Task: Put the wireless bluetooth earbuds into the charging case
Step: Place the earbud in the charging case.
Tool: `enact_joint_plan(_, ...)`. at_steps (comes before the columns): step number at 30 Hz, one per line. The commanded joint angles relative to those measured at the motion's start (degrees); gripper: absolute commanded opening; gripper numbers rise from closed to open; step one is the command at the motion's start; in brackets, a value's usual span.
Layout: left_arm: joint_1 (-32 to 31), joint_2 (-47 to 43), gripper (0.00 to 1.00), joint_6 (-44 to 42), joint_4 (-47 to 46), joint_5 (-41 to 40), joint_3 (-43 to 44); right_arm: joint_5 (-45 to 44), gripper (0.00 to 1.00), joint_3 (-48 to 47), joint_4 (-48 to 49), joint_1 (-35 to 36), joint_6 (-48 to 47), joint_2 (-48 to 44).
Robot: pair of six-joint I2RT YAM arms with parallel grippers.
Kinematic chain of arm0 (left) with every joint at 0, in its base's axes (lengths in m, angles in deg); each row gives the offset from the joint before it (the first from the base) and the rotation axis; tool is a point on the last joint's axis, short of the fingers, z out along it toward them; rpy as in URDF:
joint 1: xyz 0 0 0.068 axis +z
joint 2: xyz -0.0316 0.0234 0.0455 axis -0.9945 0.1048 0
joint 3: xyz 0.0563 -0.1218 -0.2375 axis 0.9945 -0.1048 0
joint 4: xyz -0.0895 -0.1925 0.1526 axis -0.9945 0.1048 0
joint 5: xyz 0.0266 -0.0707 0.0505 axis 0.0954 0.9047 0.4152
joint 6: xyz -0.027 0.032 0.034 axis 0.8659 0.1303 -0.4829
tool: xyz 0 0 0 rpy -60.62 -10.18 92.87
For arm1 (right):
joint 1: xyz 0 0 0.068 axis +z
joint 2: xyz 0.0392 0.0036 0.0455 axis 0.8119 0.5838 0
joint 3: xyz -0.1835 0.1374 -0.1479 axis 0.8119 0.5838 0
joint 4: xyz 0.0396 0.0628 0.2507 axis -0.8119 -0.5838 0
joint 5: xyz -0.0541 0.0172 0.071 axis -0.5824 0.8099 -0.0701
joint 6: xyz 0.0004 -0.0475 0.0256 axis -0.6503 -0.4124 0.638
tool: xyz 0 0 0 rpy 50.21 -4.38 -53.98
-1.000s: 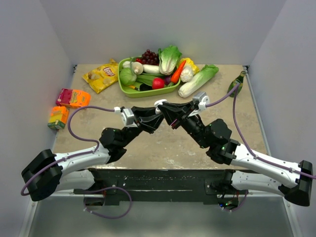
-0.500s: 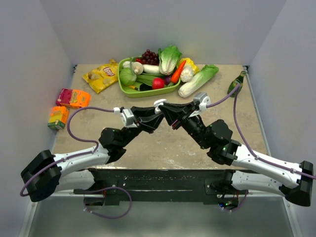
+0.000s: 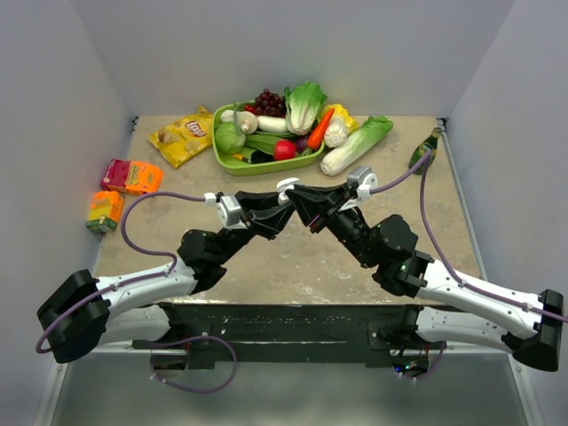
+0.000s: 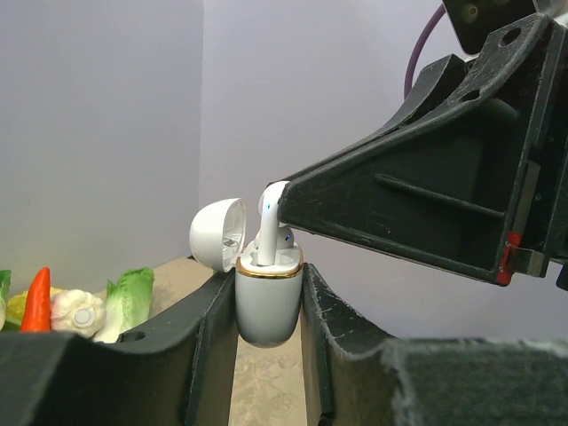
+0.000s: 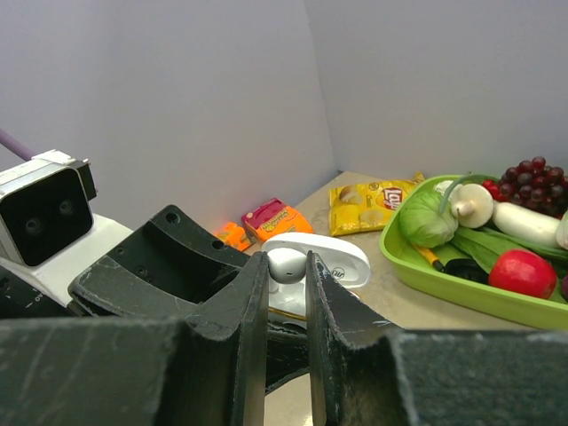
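A white charging case [image 4: 264,312] with a gold rim hangs above the table's middle, its lid [image 4: 216,234] swung open to the left. My left gripper [image 4: 266,282] is shut on the case body. One white earbud [image 4: 269,224] stands stem-down in the case opening, its head still above the rim. My right gripper [image 5: 287,269] is shut on that earbud [image 5: 286,264], coming in from the right over the case lid [image 5: 333,256]. From above, both grippers meet at the case [image 3: 286,187]. Another earbud shows in the case, behind the held one.
A green tray [image 3: 219,156] of toy vegetables and grapes sits at the back. Beside it lie a chips bag [image 3: 182,135] and a lettuce [image 3: 356,145]. Two orange snack boxes [image 3: 130,176] [image 3: 105,211] sit at the left edge, and a green bottle [image 3: 424,153] at the right edge.
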Motion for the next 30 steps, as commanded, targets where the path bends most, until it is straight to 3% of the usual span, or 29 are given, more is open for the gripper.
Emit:
enact_joint_plan(1,-0.13,-1.79,0.0,-0.56,-11.37,0.1,2.08,0.18,0.0,-0.08,-4.95,0.37,-0.62,1.17)
enact_joint_plan(5,-0.13,-1.88,0.0,-0.47,-11.37,0.27,1.99,0.09,0.0,-0.61,-6.0,0.37,-0.53,1.61)
enact_joint_plan(9,-0.13,-2.06,0.0,-0.56,-11.37,0.1,1.99,-0.17,0.16,-1.22,-6.62,0.37,-0.18,1.44)
enact_joint_plan(13,-0.13,-1.97,0.0,-0.56,-11.55,0.19,1.81,-0.35,0.25,-2.02,-7.23,0.37,0.17,1.7)
enact_joint_plan(30,-0.05,-1.7,0.0,-0.47,-11.81,0.01,1.37,-5.62,0.48,-5.0,-7.85,0.37,1.31,-0.93)
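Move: Just under the right fingers, which still pinch the earbud, the charging case has its middle about 2 cm ahead, 1 cm to the left and 3 cm below. Its open lid is about 3 cm ahead, 2 cm left and 1 cm lower; the left fingertips clamping the case are 1 cm ahead, 2 cm left and 4 cm below. From the left hand the case is 1 cm ahead, 1 cm right and 1 cm up. Sinking about 1 cm and easing slightly left, the right hand lowers the half-entered earbud, stem first, down into the case. Midway its fingers begin to spread, letting go of the earbud's head while the fingertips dip a few degrees. The left hand keeps its grip on the case, settling about half a centimetre. ##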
